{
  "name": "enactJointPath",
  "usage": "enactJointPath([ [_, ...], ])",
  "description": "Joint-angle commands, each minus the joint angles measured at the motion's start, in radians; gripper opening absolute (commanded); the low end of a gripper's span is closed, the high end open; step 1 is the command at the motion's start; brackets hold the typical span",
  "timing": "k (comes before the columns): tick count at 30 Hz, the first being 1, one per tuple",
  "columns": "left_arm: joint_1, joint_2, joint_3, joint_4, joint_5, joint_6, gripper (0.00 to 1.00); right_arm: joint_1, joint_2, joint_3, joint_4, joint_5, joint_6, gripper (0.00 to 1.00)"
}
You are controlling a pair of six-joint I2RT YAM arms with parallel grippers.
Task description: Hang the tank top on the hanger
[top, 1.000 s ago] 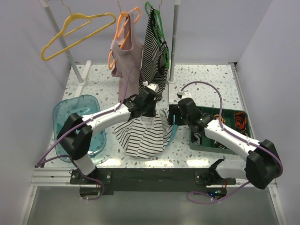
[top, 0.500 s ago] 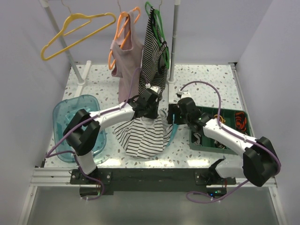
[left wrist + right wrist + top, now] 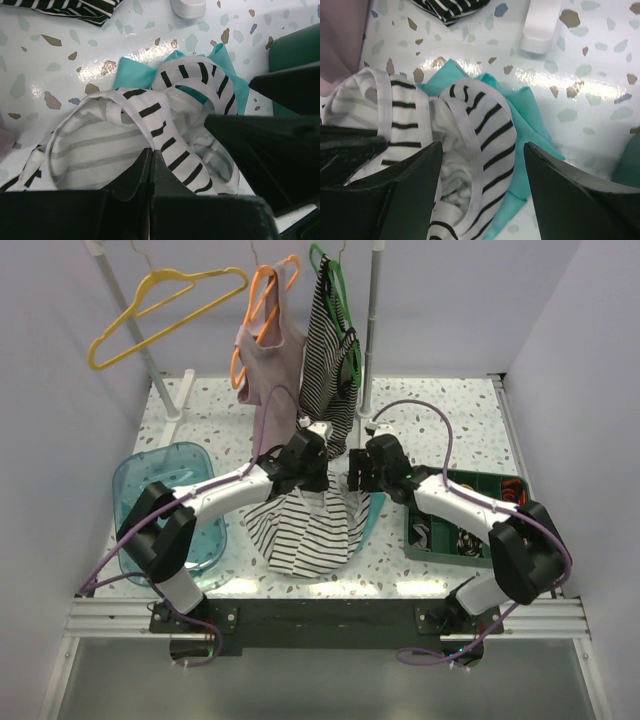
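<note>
The tank top (image 3: 305,532), white with thin black stripes, lies bunched on the table between the two arms, over a teal cloth (image 3: 372,516). My left gripper (image 3: 318,470) is at its far edge, jaws pressed together on a fold of a strap of the tank top (image 3: 165,145); its tips (image 3: 151,150) meet at the fabric. My right gripper (image 3: 352,474) hovers just right of it, open, its fingers (image 3: 420,165) straddling the other strap of the tank top (image 3: 485,120) without closing. The yellow hanger (image 3: 160,310) hangs bare on the rail at the back left.
An orange hanger with a pink top (image 3: 268,350) and a green hanger with a densely striped top (image 3: 330,350) hang behind the grippers. A clear blue tub (image 3: 160,495) stands left, a green tray (image 3: 470,520) of small parts right. White rack feet (image 3: 540,22) stand on the table.
My left gripper has closed on the tank top's strap. The right arm has swung left and forward, bringing its open gripper over the bunched top edge.
</note>
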Motion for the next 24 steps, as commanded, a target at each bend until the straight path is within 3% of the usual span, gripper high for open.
enactJointPath([
  [1, 0.014, -0.108, -0.040, 0.054, -0.012, -0.024, 0.00, -0.004, 0.060, 0.074, 0.058, 0.025, -0.007, 0.64],
  [9, 0.025, -0.180, -0.068, 0.044, -0.013, -0.016, 0.00, -0.004, 0.099, 0.099, 0.053, 0.074, -0.007, 0.43],
  [12, 0.026, -0.211, -0.076, 0.032, -0.015, -0.016, 0.00, -0.004, 0.076, 0.102, 0.034, 0.114, -0.010, 0.28],
  [13, 0.025, -0.220, -0.082, 0.027, -0.018, -0.016, 0.00, -0.001, 0.060, 0.105, 0.027, 0.126, -0.015, 0.17],
  [16, 0.028, -0.280, -0.094, 0.013, -0.037, -0.016, 0.00, -0.003, 0.030, 0.126, -0.014, 0.156, -0.030, 0.00],
  [21, 0.032, -0.453, -0.062, -0.047, -0.100, 0.007, 0.00, -0.003, -0.075, 0.195, -0.089, 0.195, -0.043, 0.00],
  [24, 0.031, -0.557, 0.033, -0.123, -0.171, 0.085, 0.00, -0.003, -0.164, 0.283, -0.146, 0.197, -0.061, 0.00],
])
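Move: The right hand stands open around the tank top's free right strap, whose near-upright loop is about 2 cm ahead and 2 cm below it, centred sideways. From that hand the white rack foot's near end is some 8 cm ahead and 1 cm right, the hanging striped top's hem 8 cm ahead and 6 cm left, and the turquoise cloth's middle about 7 cm back, straight behind. The left hand, already pinching the other strap, has that free strap roughly 8 cm right, 4 cm ahead and 2 cm below. The right fingers pinch the tank top's right strap shut: the hand eases about 2 cm forward and down onto it, closes fully, then lifts it, ending some 5 cm above its start. The left fingers keep their hold on the other strap and rise with it, quickening at the end, some 12 cm up and 5 cm to the left, away from the right hand, the fingertips tipping up a little. ##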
